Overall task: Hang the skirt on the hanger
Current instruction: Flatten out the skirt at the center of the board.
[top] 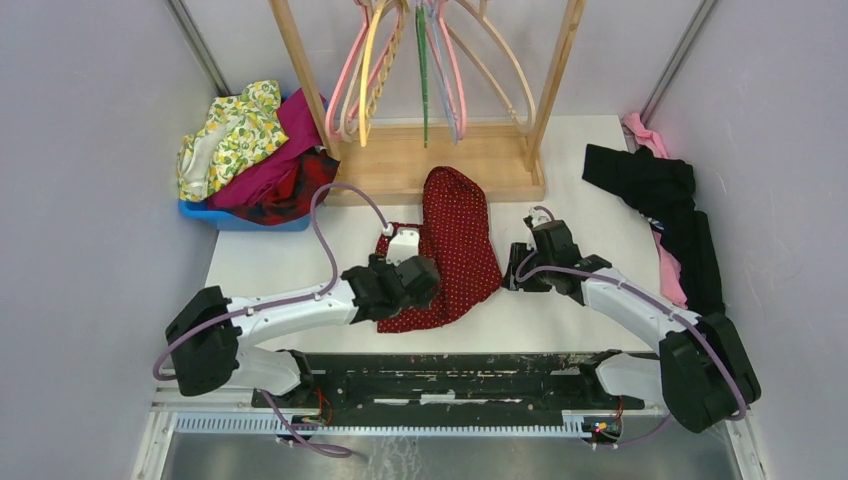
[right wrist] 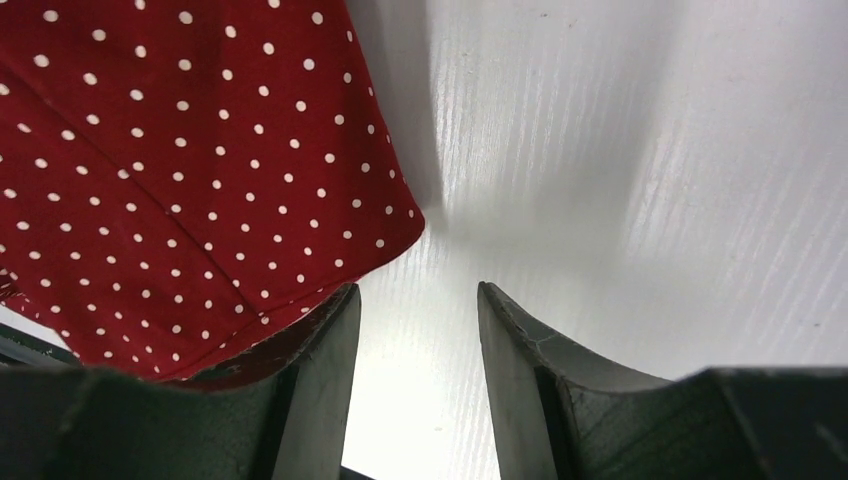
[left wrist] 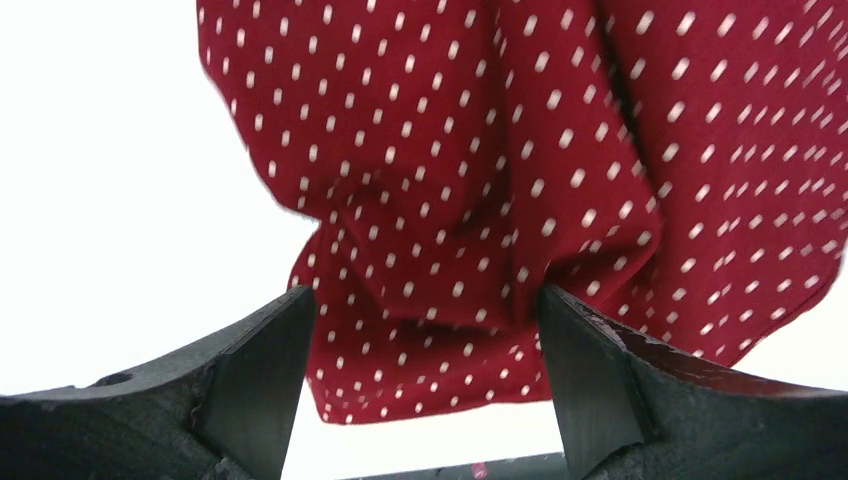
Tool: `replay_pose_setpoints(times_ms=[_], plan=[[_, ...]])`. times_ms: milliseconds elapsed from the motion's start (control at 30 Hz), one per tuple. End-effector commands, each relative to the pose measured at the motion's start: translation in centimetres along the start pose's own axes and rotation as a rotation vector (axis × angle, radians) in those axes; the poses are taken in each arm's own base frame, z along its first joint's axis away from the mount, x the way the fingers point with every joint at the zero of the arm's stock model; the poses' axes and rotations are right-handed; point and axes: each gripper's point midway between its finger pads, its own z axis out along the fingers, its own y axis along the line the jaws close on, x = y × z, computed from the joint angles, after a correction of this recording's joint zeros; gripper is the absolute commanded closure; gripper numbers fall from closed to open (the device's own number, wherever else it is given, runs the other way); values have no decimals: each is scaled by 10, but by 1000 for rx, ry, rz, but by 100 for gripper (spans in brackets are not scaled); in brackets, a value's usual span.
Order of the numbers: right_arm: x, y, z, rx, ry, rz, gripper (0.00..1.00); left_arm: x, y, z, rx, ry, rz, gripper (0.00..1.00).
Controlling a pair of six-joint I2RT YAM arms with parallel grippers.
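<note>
The dark-red polka-dot skirt (top: 455, 245) lies crumpled on the white table (top: 270, 260), its top resting on the rack's base. My left gripper (top: 425, 280) hovers over its lower left part. In the left wrist view the left gripper (left wrist: 422, 295) is open wide, and a bunched fold of the skirt (left wrist: 480, 200) sits between and beyond the fingers without being pinched. My right gripper (top: 514, 270) is just off the skirt's right edge. In the right wrist view the right gripper (right wrist: 417, 290) is open over bare table, with the skirt (right wrist: 180, 170) to its left. The thin lilac-blue hanger (top: 452, 110) hangs on the rack.
A wooden rack (top: 440, 165) at the back holds pink, yellow, green and wooden hangers. A blue bin (top: 245, 218) heaped with clothes stands at the back left. A black garment (top: 665, 200) and pink cloth (top: 645, 135) lie along the right wall.
</note>
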Motion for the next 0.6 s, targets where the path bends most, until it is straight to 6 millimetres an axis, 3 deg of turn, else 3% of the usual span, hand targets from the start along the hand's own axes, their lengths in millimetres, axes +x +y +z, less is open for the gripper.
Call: replay_pose_setpoints(times_ms=[0, 300, 567], plan=[[-22, 7, -14, -6, -75, -49, 47, 5, 16, -16, -69, -75, -138, 13], [-22, 8, -15, -7, -63, -62, 48, 40, 39, -24, -109, -56, -166, 13], [-30, 21, -12, -69, -77, -71, 49, 70, 49, -16, -114, -6, -204, 11]])
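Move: The skirt's lower left corner lies about 6 cm back and 6 cm left of the left hand, some 8 cm below. The flap's far left corner is about 10 cm ahead and 4 cm left of that hand; the skirt's right corner is level with it and about 20 cm to the right. From the right hand the lower left corner is about 28 cm left and 8 cm back, some 4 cm below. Touching nothing that can be seen, the open left hand heads back and left over the skirt's left flap towards its lower left corner, about 5 cm each way. It sinks about 4 cm as well, mostly late on, and turns some 10 degrees counter-clockwise, ending with the corner showing between the fingertips. ##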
